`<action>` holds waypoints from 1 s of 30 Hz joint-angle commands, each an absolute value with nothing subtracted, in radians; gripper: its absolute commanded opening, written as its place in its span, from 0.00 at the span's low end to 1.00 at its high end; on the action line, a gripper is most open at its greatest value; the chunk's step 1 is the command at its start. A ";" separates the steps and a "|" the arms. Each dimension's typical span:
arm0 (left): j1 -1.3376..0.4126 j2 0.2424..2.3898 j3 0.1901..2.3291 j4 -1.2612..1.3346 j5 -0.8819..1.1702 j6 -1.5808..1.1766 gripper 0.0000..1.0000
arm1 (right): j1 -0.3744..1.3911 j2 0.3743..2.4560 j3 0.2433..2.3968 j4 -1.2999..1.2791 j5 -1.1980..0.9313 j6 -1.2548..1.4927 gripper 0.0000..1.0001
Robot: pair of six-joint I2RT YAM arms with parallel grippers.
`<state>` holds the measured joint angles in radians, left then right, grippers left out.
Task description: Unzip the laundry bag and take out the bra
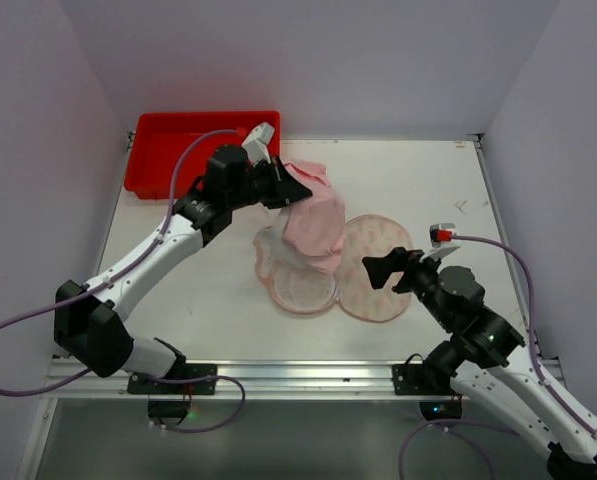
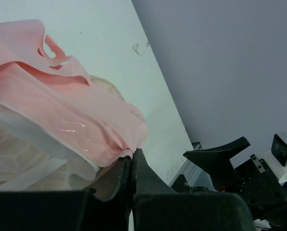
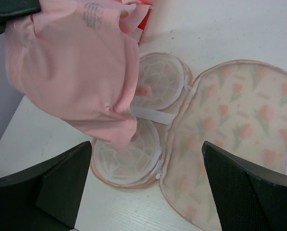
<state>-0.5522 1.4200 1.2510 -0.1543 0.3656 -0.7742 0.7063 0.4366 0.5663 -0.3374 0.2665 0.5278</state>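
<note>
The laundry bag (image 1: 378,275) lies unzipped and spread flat in two peanut-shaped halves: a tulip-print lid (image 3: 234,125) on the right and white mesh cups (image 3: 129,154) on the left. The bra (image 1: 313,225), plain smooth pink fabric, hangs above the mesh half with its lower edge still touching it. My left gripper (image 2: 132,154) is shut on an edge of the bra (image 2: 61,110) and holds it up. My right gripper (image 3: 147,147) stands open and empty well above the bag's lid (image 1: 388,268).
A red plastic tray (image 1: 178,150) sits at the table's back left, just behind my left wrist. White walls close the table on the left, back and right. A metal rail runs along the near edge.
</note>
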 commanded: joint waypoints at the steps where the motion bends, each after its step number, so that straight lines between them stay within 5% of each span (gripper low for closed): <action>1: -0.555 1.433 1.183 -0.094 0.458 -0.857 0.00 | 0.707 0.446 0.584 -0.336 0.272 0.515 0.99; 14: -0.588 1.509 0.810 0.157 0.284 -0.931 0.07 | 0.707 0.485 0.577 -0.333 0.235 0.518 0.99; 17: -0.575 1.554 0.827 0.065 0.230 -0.867 0.17 | 0.706 0.488 0.571 -0.330 0.232 0.515 0.99; 23: -0.572 1.529 0.908 -0.092 0.153 -0.802 0.61 | 0.707 0.485 0.568 -0.330 0.233 0.512 0.99; 30: -0.577 1.485 0.959 -0.141 0.195 -0.795 0.75 | 0.707 0.488 0.568 -0.327 0.227 0.515 0.99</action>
<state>-0.5762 1.5333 0.9142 -0.1066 0.1944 -0.8234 0.7063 0.4843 0.5659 -0.3458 0.2398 0.5274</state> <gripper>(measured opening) 0.717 0.986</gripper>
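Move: The left gripper, already shut on the bra with the cloth hanging down, has the opened laundry bag's left half some 23 cm below, about 8 cm back and 2 cm left; the bag's flap is at that same depth, about 9 cm back and 14 cm right. The red bin stands some 16 cm ahead, 23 cm left and 18 cm lower. From the right gripper, the left half is about 4 cm ahead, 16 cm left and 17 cm below. Bring the left gripper down about 20 cm to lay the bra over the bag's left half, drawing back a little at first, then swinging left, and tip the fingers some 25 degrees further down. Near the bottom, open the fingers wide to let go of the cloth, then lift a couple of centimetres. ##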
